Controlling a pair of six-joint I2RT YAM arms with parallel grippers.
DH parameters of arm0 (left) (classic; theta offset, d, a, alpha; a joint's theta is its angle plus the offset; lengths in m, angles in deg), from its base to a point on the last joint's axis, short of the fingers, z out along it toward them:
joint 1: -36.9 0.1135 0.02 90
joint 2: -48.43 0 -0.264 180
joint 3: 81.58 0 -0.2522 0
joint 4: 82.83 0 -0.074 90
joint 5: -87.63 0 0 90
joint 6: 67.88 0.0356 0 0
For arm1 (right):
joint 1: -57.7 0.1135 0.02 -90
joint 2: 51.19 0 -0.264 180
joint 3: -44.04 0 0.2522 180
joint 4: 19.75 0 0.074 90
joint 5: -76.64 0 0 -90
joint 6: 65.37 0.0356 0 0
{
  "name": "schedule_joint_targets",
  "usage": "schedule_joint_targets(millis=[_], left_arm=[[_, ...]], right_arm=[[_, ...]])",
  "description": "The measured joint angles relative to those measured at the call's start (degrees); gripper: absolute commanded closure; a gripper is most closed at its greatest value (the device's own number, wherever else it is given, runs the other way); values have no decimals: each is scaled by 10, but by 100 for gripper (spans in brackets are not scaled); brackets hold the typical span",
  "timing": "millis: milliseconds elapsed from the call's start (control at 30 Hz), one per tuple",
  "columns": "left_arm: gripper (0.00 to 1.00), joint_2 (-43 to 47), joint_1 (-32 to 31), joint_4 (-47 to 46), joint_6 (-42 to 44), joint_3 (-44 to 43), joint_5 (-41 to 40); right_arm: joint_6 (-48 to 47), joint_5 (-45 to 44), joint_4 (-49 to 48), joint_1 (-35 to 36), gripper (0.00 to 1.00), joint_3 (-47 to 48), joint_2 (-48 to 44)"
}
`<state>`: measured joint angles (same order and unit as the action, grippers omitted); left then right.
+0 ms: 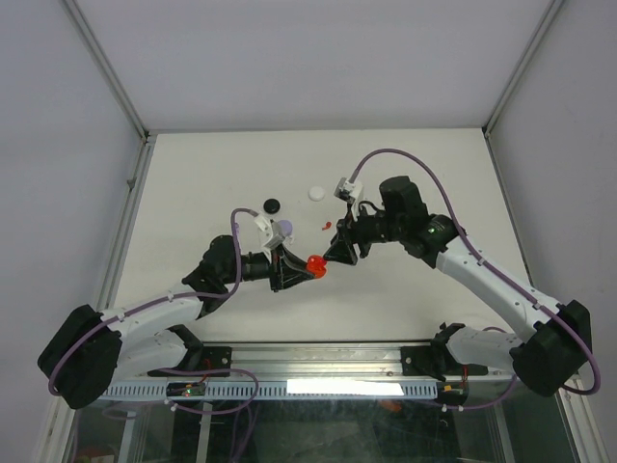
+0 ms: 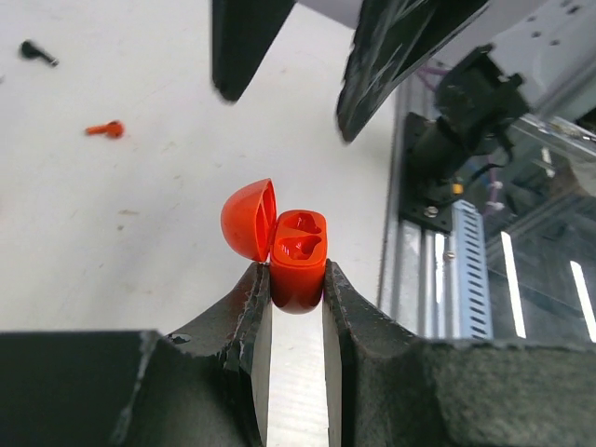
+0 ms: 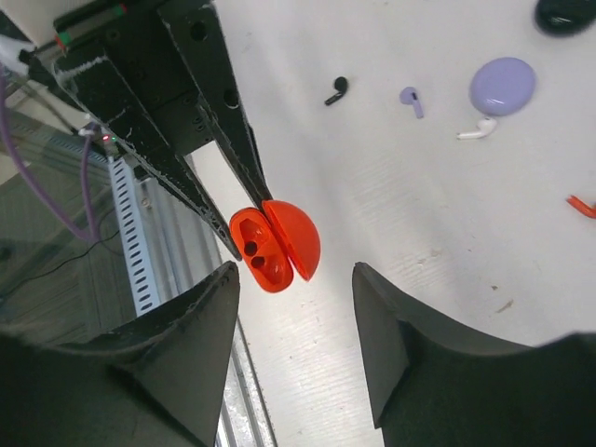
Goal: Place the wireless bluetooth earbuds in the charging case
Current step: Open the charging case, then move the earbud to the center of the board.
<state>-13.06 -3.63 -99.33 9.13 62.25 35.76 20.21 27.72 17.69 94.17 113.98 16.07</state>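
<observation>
My left gripper (image 2: 296, 275) is shut on the body of a red charging case (image 2: 298, 256), held above the table with its lid hinged open. Both sockets of the case (image 3: 273, 247) look empty. My right gripper (image 3: 293, 275) stands open just in front of the case, nothing between its fingers (image 2: 247, 47). On the table lie a red earbud (image 2: 105, 129), a black earbud (image 3: 337, 89), a purple earbud (image 3: 411, 99) and a white earbud (image 3: 477, 128). In the top view the two grippers meet at the case (image 1: 315, 264) near the table's middle.
A purple round case (image 3: 503, 86) lies beside the white earbud, with a black case (image 1: 272, 204) and a white case (image 1: 315, 193) farther back. The metal rail (image 1: 318, 362) with the arm bases runs along the near edge.
</observation>
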Motion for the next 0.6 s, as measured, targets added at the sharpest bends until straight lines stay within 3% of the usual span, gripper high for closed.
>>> schedule_joint_targets(millis=[333,600], left_arm=[[100,-20,2,-85,0,80,-138],[100,-49,37,-165,-11,114,-188]], right_arm=[[65,-204,1,-6,44,0,11],[106,-344,-5,-10,46,10,109]])
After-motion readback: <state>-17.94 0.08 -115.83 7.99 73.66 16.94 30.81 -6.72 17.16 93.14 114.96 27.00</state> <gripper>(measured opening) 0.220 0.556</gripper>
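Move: The left of two loose red earbuds lies some 20 cm ahead of the right hand, about 1 cm left and 20 cm below. At table height too, the right red earbud is 17 cm ahead and 11 cm right, the purple case 19 cm ahead and 13 cm left. From the left hand, already holding the open charging case, the left red earbud is about 21 cm ahead, 5 cm right and 16 cm below. Open right hand turns clockwise, going 13 cm forward-down towards the left red earbud; left carries the case forward-down-left. ##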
